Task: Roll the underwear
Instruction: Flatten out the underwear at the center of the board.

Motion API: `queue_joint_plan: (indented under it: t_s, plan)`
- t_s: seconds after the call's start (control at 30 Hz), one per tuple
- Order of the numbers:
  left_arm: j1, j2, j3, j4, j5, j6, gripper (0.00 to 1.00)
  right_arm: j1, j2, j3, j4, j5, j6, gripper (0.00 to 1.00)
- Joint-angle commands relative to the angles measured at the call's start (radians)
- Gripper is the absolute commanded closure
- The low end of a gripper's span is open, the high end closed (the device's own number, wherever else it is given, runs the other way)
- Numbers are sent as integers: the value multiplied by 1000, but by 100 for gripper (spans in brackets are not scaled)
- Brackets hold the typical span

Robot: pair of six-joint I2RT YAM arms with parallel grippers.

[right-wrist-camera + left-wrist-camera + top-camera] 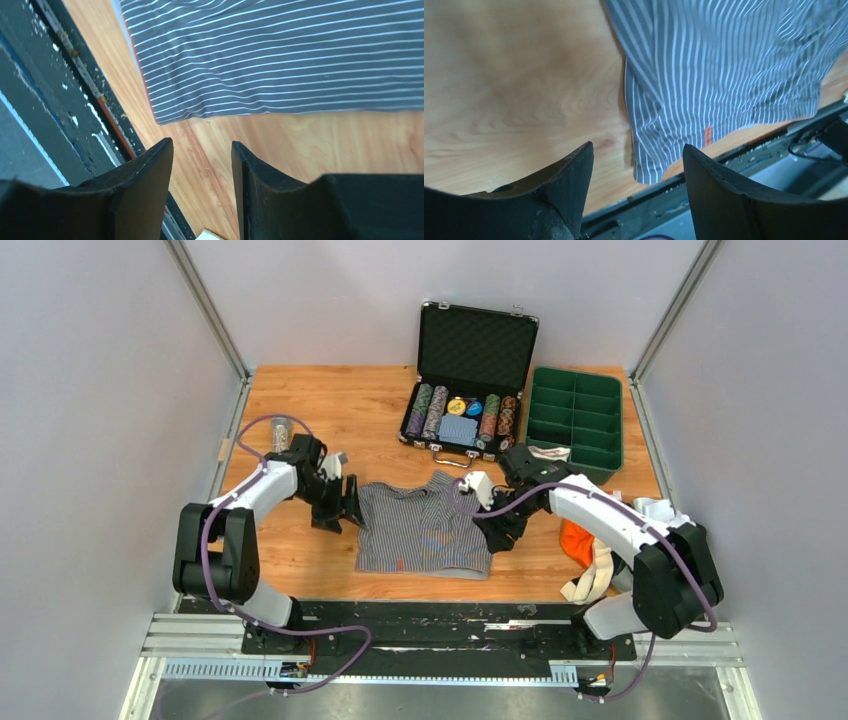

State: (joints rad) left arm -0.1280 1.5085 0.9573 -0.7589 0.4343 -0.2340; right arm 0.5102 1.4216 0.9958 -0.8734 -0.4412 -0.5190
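Observation:
Grey-and-white pinstriped underwear (423, 527) lies spread flat on the wooden table between the two arms. My left gripper (347, 504) hovers at its left edge, open, with nothing between the fingers; its wrist view shows the striped cloth (724, 75) ahead of the tips. At the right edge of the cloth is my right gripper (492, 532), also open and empty, with the striped fabric (280, 55) just beyond its fingertips (160, 155). More underwear, orange (577, 540) and beige (598, 575), is heaped at the right under the right arm.
An open black case of poker chips (465, 390) stands at the back centre. A green compartment tray (575, 420) sits at the back right. A small clear tube is at the left. The table's front edge and black rail (440, 615) run close in front of the cloth.

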Motion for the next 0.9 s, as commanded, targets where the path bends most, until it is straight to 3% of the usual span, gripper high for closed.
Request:
queue_joint_plan:
  t_s: [0.0, 0.2, 0.47, 0.63, 0.77, 0.87]
  plan:
    - [8, 5, -68, -32, 103, -43, 28, 37, 27, -14, 30, -51, -94, 55]
    - [-10, 42, -127, -1, 155, -80, 42, 75, 100, -8, 60, -71, -97, 68]
    - [-42, 82, -191, -17, 179, -156, 38, 95, 182, 26, 69, -90, -78, 71]
    - [-42, 68, -200, -55, 177, -170, 44, 105, 239, 48, 68, -106, -64, 74]
    - [-42, 84, -202, -48, 185, -167, 58, 120, 278, 74, 71, -108, -52, 75]
    - [-42, 87, -184, -48, 189, -159, 77, 129, 289, 75, 78, -104, -53, 75]
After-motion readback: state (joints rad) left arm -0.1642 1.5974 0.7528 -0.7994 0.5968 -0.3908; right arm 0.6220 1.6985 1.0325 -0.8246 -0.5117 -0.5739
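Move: The underwear's near-left corner lies about 10 cm back, 2 cm right and 5 cm below the left hand; the underwear's middle is some 15 cm right and 3 cm back of that hand. From the right hand the near-right corner is about 5 cm back, 2 cm left and 6 cm down, with the orange garment some 14 cm right, level, and the chip case roughly 21 cm ahead, 6 cm left. Left hand draws back 9 cm and down, pinching the near-left corner; right, narrowing, sinks 5 cm over cloth. ##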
